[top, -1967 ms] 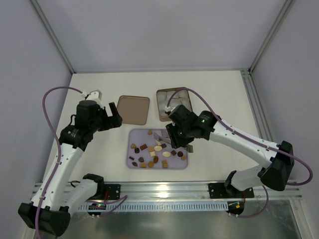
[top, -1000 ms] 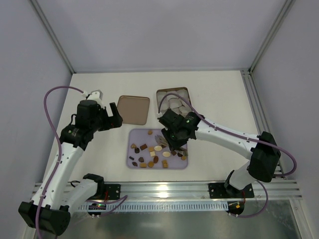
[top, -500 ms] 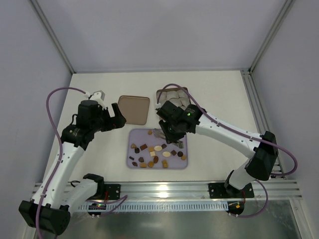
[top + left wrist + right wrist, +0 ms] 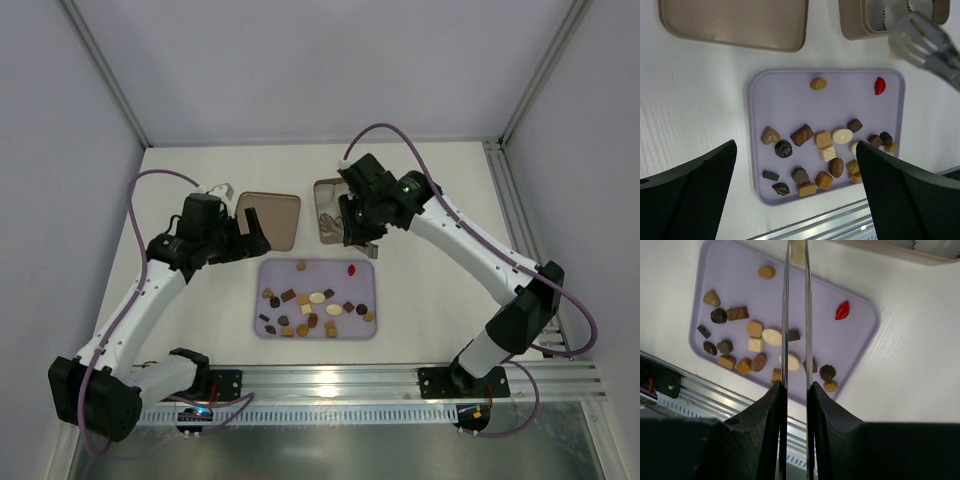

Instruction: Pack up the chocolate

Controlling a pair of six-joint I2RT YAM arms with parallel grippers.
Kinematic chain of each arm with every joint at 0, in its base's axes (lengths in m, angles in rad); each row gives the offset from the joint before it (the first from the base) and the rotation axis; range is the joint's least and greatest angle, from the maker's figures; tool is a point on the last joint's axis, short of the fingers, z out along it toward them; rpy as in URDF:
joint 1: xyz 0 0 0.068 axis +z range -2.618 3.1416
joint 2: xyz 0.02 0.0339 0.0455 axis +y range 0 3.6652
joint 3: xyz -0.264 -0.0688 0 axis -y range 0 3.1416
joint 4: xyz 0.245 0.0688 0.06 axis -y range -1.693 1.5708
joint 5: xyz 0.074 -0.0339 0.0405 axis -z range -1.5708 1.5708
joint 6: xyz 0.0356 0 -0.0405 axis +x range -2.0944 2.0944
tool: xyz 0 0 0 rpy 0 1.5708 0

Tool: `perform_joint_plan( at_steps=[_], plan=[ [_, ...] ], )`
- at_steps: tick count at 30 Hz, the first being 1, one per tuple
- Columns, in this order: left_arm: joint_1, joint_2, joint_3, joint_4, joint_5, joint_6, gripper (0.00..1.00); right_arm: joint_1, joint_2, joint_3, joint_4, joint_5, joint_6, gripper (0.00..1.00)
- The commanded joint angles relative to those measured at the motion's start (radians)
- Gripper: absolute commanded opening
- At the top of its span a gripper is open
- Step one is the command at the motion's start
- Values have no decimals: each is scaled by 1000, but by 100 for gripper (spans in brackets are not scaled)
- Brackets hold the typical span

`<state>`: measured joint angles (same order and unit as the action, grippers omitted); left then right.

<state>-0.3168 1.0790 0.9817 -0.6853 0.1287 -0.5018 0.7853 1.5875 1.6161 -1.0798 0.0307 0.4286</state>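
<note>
Several small chocolates (image 4: 317, 298) in brown, caramel and cream lie on a lilac tray (image 4: 365, 330), with a red one (image 4: 880, 85) near its far right corner. My right gripper (image 4: 358, 222) is shut on metal tongs (image 4: 785, 315). The tong tips pinch a cream chocolate (image 4: 797, 252) at the near edge of the gold-brown tin (image 4: 855, 22). My left gripper (image 4: 797, 172) is open and holds nothing; it hangs by the tray's far left corner, and in the top view it (image 4: 245, 232) sits beside the lid.
The tin's lid (image 4: 275, 215) lies flat to the left of the tin. White crinkled paper cups (image 4: 890, 10) sit inside the tin. A metal rail (image 4: 330, 385) runs along the table's near edge. Grey walls enclose the table.
The right arm has lifted the tongs off the tray and swung them back to the tin. The left arm has moved right, closer to the lid and tray.
</note>
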Motion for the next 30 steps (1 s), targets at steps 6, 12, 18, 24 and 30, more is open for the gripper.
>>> perform_joint_plan(
  at_steps=[6,12,18,24,30],
  plan=[
    [-4,32,48,52,39,-20,100,-176,129,229,23,-52,-105,18],
    [-4,24,35,52,32,-14,100,-253,285,367,67,-61,-96,18],
    [-4,38,37,52,38,-11,100,-270,409,445,101,-81,-76,17],
    [-4,38,37,52,37,-9,100,-270,451,449,129,-71,-73,17],
    [-4,38,32,52,28,-4,100,-270,477,441,139,-69,-73,17]
  ],
)
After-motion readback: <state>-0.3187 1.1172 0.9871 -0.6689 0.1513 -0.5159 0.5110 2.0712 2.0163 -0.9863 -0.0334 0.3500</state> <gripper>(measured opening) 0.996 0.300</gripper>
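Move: My right hand holds a pale chocolate between its tong tips. The box's far-left paper cup lies about 16 cm ahead, 1 cm right and 7 cm below; the box's middle is some 12 cm ahead and 5 cm right. The red chocolate sits about 4 cm back and 6 cm right, the brown lid roughly 7 cm ahead and 10 cm left. From my left hand that cup is about 13 cm ahead and 11 cm right. Keeping the pale chocolate pinched, I swing my right hand some 17 cm forward, away from the lavender tray and over the near part of the box, rising about 2 cm at first and then sinking more than 7 cm towards the far-left cup. The wrist turns about 10 degrees clockwise, and I slow almost to a stop at the end. ##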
